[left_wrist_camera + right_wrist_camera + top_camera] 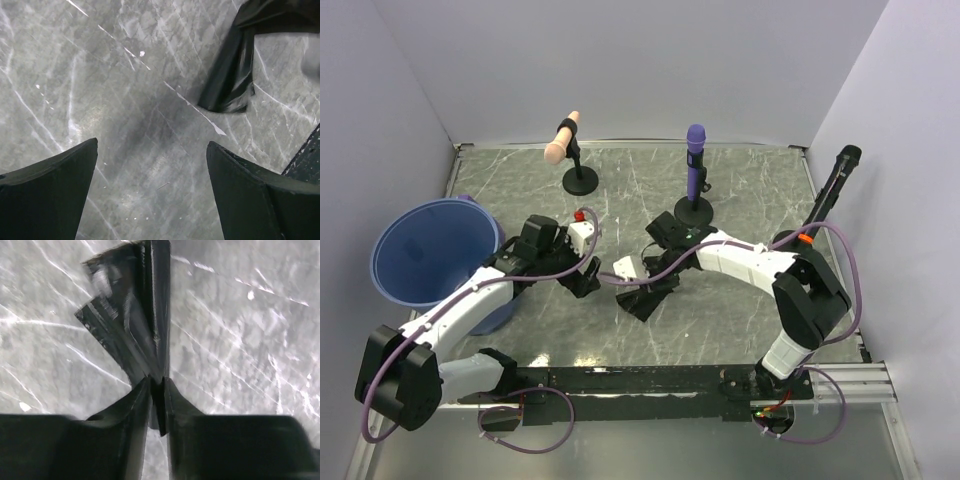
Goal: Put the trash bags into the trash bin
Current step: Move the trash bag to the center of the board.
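Observation:
The large round blue trash bin (425,250) stands at the table's left edge. A black folded trash bag (642,303) hangs at mid-table, pinched in my right gripper (658,285). In the right wrist view the right gripper (157,382) is shut on the bag (135,325), which fans out beyond the fingertips above the marble. My left gripper (585,283) sits just right of the bin and left of the bag. In the left wrist view the left gripper (152,145) is open and empty over bare table, with the bag's end (230,85) at the upper right.
A beige microphone on a black stand (563,140) and a purple one (695,150) stand at the back. A black microphone (835,180) leans at the right wall. White walls enclose the grey marble table (740,330).

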Robot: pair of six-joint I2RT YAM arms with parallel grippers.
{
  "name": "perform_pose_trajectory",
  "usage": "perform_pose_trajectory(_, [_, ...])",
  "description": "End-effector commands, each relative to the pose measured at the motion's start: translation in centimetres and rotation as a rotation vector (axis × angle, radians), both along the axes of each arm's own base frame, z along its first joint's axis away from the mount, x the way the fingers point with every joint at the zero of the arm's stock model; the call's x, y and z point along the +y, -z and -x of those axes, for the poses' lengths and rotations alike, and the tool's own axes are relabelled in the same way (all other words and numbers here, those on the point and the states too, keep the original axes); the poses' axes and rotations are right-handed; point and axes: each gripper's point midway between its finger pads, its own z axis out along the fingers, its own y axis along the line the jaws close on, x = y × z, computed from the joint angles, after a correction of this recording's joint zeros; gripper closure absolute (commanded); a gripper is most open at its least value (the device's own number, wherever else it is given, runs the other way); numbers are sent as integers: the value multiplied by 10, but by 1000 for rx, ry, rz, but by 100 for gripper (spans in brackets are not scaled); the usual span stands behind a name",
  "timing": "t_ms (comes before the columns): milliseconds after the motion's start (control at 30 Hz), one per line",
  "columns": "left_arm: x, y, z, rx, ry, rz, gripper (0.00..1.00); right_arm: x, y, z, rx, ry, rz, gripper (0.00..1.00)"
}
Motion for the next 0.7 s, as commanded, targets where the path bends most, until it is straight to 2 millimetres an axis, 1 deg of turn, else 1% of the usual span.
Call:
perform_pose_trajectory(0, [-9,-5,0,2,-4,77,6,-3,-2,2,-34,17,-1,60])
perform_pose_trajectory(67, [-12,-1,0,15,-12,95,6,-19,3,0,-24,93,7,49])
perform_pose_trajectory(100, [-13,1,0,26,-20,103,6,-27,4,-1,-3,146,5,46])
perform_pose_trajectory(133, [-13,3,-1,36,-31,109,6,-34,4,-1,31,199,4,45])
perform_pose_trajectory(200, [-15,4,-2,48,-51,127,6,-41,-2,-1,114,288,-4,44])
perform_pose_trajectory(300, [-15,4,-4,52,-68,135,6,-45,-2,2,213,366,-7,43])
perform_pose_trajectory(400, [-14,4,-5,74,-109,161,6,-39,0,0,218,366,-32,42])
perform_pose_trajectory(500, [-8,3,-10,82,-157,179,6,-26,-1,-7,252,365,-59,41])
perform_pose_trajectory(600, [1,3,-18,102,-222,195,6,-13,2,-8,324,355,-62,44])
perform_pose_trajectory(667, [7,4,-22,118,-265,209,6,-8,8,-6,376,362,-44,47])
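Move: The trash bag hangs from the right hand's fingers by its narrow end. Its middle is about 3 cm to this hand's left, 2 cm back and some 3 cm lower, over the middle of the board where it is to go. From this hand the purple stand's base is roughly 15 cm ahead and 8 cm right; the pink stand's base is about 23 cm ahead and 15 cm left. From the left hand, the bag lies some 9 cm right, 3 cm back and 9 cm below. The trash bag is let go at the middle of the board: the right fingers, pinching its narrow end, open to a bit over half. The hand sinks about 2 cm and sweeps some 5 cm to the right off the bag, then comes back about 2 cm left, fingers still open beside the narrow end, wrist turned some 20 degrees clockwise and tipped. ##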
